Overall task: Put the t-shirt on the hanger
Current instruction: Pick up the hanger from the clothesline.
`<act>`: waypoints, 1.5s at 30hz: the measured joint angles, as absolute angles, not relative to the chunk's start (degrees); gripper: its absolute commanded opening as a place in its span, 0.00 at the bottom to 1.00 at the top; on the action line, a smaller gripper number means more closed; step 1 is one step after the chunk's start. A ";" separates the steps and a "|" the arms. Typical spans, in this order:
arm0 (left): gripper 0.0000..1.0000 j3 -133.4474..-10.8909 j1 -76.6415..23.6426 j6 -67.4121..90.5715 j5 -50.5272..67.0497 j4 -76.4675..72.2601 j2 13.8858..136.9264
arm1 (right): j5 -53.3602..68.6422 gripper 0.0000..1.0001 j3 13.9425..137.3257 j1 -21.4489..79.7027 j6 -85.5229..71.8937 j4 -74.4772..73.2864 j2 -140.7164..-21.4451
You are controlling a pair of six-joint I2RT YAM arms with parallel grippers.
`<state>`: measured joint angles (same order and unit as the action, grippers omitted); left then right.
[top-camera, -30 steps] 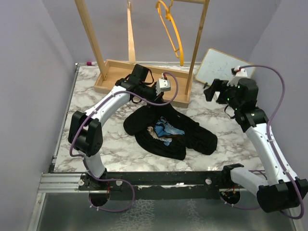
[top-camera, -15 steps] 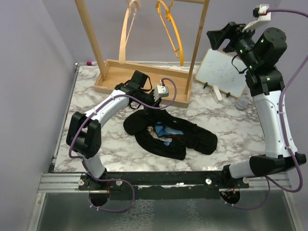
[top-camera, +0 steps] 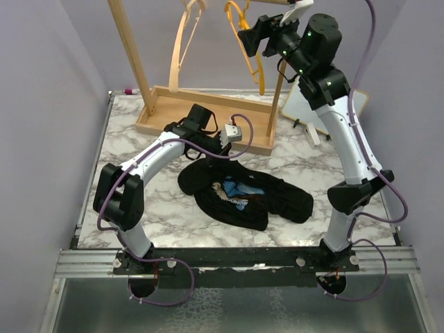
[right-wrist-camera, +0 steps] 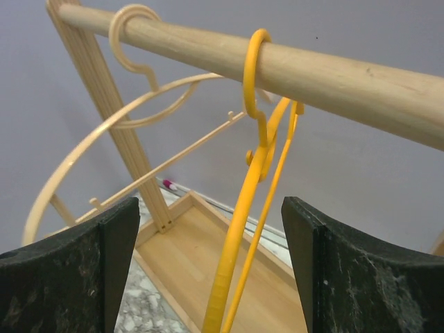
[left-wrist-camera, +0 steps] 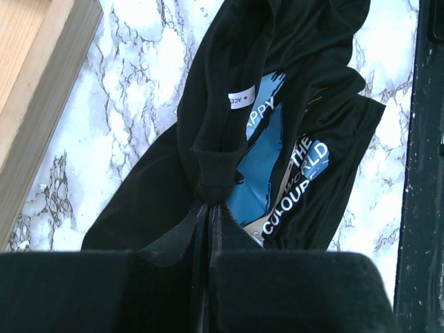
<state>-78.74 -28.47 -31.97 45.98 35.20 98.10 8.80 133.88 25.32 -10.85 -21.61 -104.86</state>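
The black t-shirt (top-camera: pixel 274 198) lies crumpled on the marble table, its blue print and white lettering showing in the left wrist view (left-wrist-camera: pixel 305 166). My left gripper (top-camera: pixel 207 154) is shut, pinching a fold of the t-shirt's collar at its fingertips (left-wrist-camera: pixel 208 207). The yellow-orange hanger (top-camera: pixel 254 61) hangs by its hook on the wooden rail. My right gripper (top-camera: pixel 251 35) is raised to it and open; in the right wrist view the hanger (right-wrist-camera: pixel 239 229) hangs between the spread jaws of the gripper (right-wrist-camera: pixel 208 267), touching neither finger.
A pale wooden hanger (top-camera: pixel 182 41) hangs on the same rail (right-wrist-camera: pixel 333 69) left of the yellow one. The rack's wooden base tray (top-camera: pixel 173 111) stands at the table's back. A whiteboard (top-camera: pixel 300 107) leans at back right. A pink marker (top-camera: pixel 129 91) lies at back left.
My right arm has swung up and left, from beside the whiteboard to the yellow hanger on the rail. My left gripper has stayed at the t-shirt.
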 measured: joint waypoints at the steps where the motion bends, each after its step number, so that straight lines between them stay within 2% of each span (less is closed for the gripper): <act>1: 0.00 -78.52 -28.47 -31.90 45.98 35.20 97.84 | 7.57 0.83 135.17 26.35 -9.63 -22.26 -106.06; 8: 0.00 -75.64 -28.47 -30.96 46.02 34.63 95.13 | -5.98 0.80 138.15 33.87 0.14 -24.95 -110.24; 12: 0.00 -74.56 -28.47 -30.37 46.02 34.33 94.85 | -11.14 0.73 138.80 36.34 3.22 -26.76 -111.04; 15: 0.00 -74.08 -28.47 -30.22 46.02 34.28 94.83 | -14.31 0.68 138.74 37.04 4.32 -27.44 -111.09; 23: 0.00 -73.47 -28.47 -30.09 46.04 33.89 94.80 | -20.21 0.63 137.25 37.01 5.19 -27.44 -111.09; 39: 0.00 -72.27 -28.47 -30.09 46.04 33.89 93.65 | -23.59 0.01 136.64 37.01 4.82 -28.45 -111.09; 45: 0.00 -72.27 -28.47 -29.93 46.04 33.85 93.67 | -24.38 0.01 135.31 37.01 5.50 -27.20 -110.72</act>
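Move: The near shoulder of the yellow hanger lies about 3 cm ahead of the right hand, 1 cm left and 6 cm below. Its hook on the rod is about 6 cm ahead, 1 cm left and 7 cm above. The wooden hanger's near shoulder is some 16 cm left, 2 cm ahead and 5 cm below. From the left hand, the yellow shoulder is roughly 18 cm ahead, 6 cm right and 31 cm higher. Sink the open right gripper about 6.5 cm beside the yellow hanger's neck, swinging some 4 cm left, then 3 cm back right and easing slightly forward. Meanwhile roll its left side down and turn it clockwise, about 20 degrees each, then close the fingers to pinch the near shoulder. Keep the left gripper shut on the black t-shirt, drawing it back about 2 cm. ##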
